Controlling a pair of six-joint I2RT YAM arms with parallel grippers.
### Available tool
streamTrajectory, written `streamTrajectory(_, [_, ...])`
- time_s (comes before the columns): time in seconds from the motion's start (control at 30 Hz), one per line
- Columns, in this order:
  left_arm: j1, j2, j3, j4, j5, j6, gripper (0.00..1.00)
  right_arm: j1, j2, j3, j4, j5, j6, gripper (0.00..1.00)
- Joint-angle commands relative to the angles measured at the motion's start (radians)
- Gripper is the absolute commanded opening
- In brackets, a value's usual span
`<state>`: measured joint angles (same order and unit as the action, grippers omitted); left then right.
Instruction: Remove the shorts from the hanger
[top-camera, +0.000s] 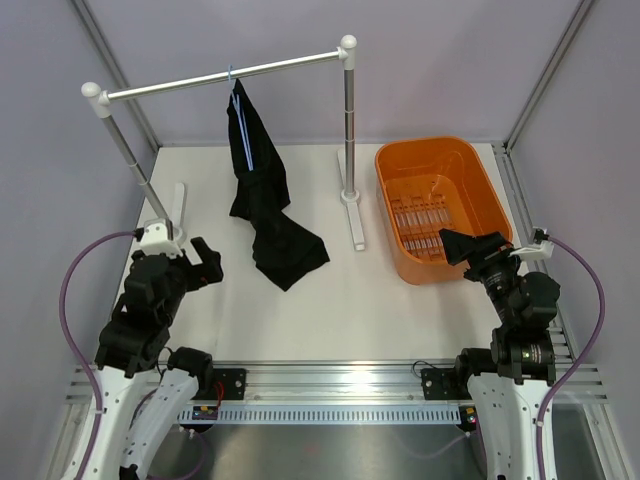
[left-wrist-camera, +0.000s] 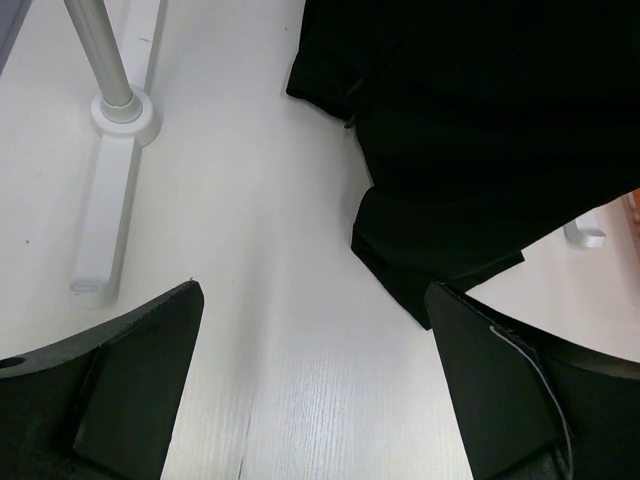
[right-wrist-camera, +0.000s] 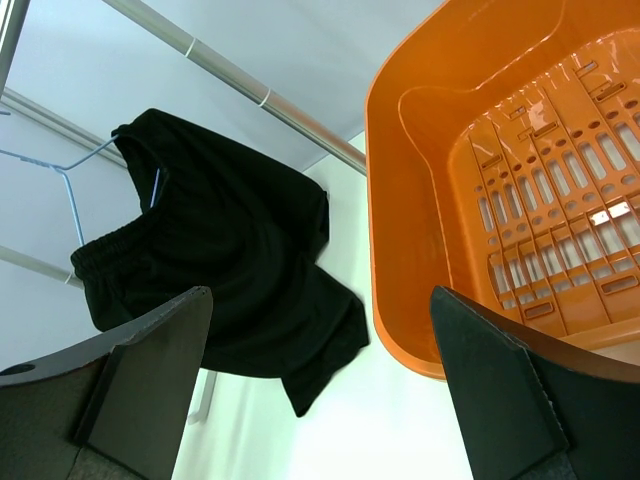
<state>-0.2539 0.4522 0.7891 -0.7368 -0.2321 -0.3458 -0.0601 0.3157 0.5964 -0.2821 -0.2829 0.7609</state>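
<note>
The black shorts (top-camera: 262, 175) hang on the light-blue wire hanger (top-camera: 240, 118), which is hooked on the silver rail (top-camera: 225, 75). Their lower end hangs free above the table. In the left wrist view the shorts (left-wrist-camera: 480, 130) fill the upper right. In the right wrist view the shorts (right-wrist-camera: 220, 260) drape on the hanger (right-wrist-camera: 70, 190). My left gripper (top-camera: 207, 265) is open and empty, well above the table to the left of the shorts' lower end; its open jaws (left-wrist-camera: 312, 292) frame bare table. My right gripper (top-camera: 473, 247) is open and empty at the tub's near edge (right-wrist-camera: 320, 292).
An orange tub (top-camera: 440, 205) with a slotted floor stands at the right and shows in the right wrist view (right-wrist-camera: 520, 200). The rail's right post and foot (top-camera: 350, 190) stand between shorts and tub. The left post's base (left-wrist-camera: 120, 108) and white foot stand close to my left gripper.
</note>
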Motion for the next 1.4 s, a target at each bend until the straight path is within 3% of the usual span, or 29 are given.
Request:
streamTrajectory(0.0, [0.002, -0.014, 0.111, 0.076, 0.001, 0.028, 0.99, -0.006, 0.010, 0.034, 0.015, -0.021, -0.018, 1.00])
streamTrajectory(0.13, [0.001, 0.046, 0.197, 0.119, 0.010, 0.047, 0.99, -0.006, 0.005, 0.023, 0.024, -0.019, -0.018, 0.99])
streamTrajectory(0.63, [-0.002, 0.597, 0.554, 0.412, 0.082, -0.070, 0.99, -0.006, 0.063, 0.006, 0.101, -0.084, -0.025, 0.99])
streamTrajectory(1.0, [-0.145, 0.914, 0.847, 0.448, -0.131, 0.027, 0.99, 0.034, 0.077, 0.017, 0.133, -0.019, -0.061, 0.99])
streamTrajectory(1.13, [-0.171, 0.983, 0.884, 0.468, -0.304, 0.056, 0.99, 0.036, 0.118, 0.077, 0.092, -0.007, -0.101, 0.99])
streamTrajectory(1.37, [-0.177, 1.037, 0.855, 0.566, -0.423, 0.077, 0.99, 0.036, 0.177, 0.114, 0.076, -0.021, -0.110, 1.00])
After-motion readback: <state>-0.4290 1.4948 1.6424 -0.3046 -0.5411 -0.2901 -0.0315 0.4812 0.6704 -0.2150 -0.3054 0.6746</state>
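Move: The hanger's neck, under the rack's rod, is about 29 cm ahead of the left hand, 9 cm to its right and 16 cm higher. The shorts hang below it, their middle some 25 cm ahead, 10 cm right and about level; the rack's left post is roughly 25 cm ahead and 8 cm left. From the right hand, the neck is about 29 cm ahead, 45 cm left and 10 cm up. The open left hand climbs, then reaches some 25 cm forward and rightward, coming close to the hanger's neck. ##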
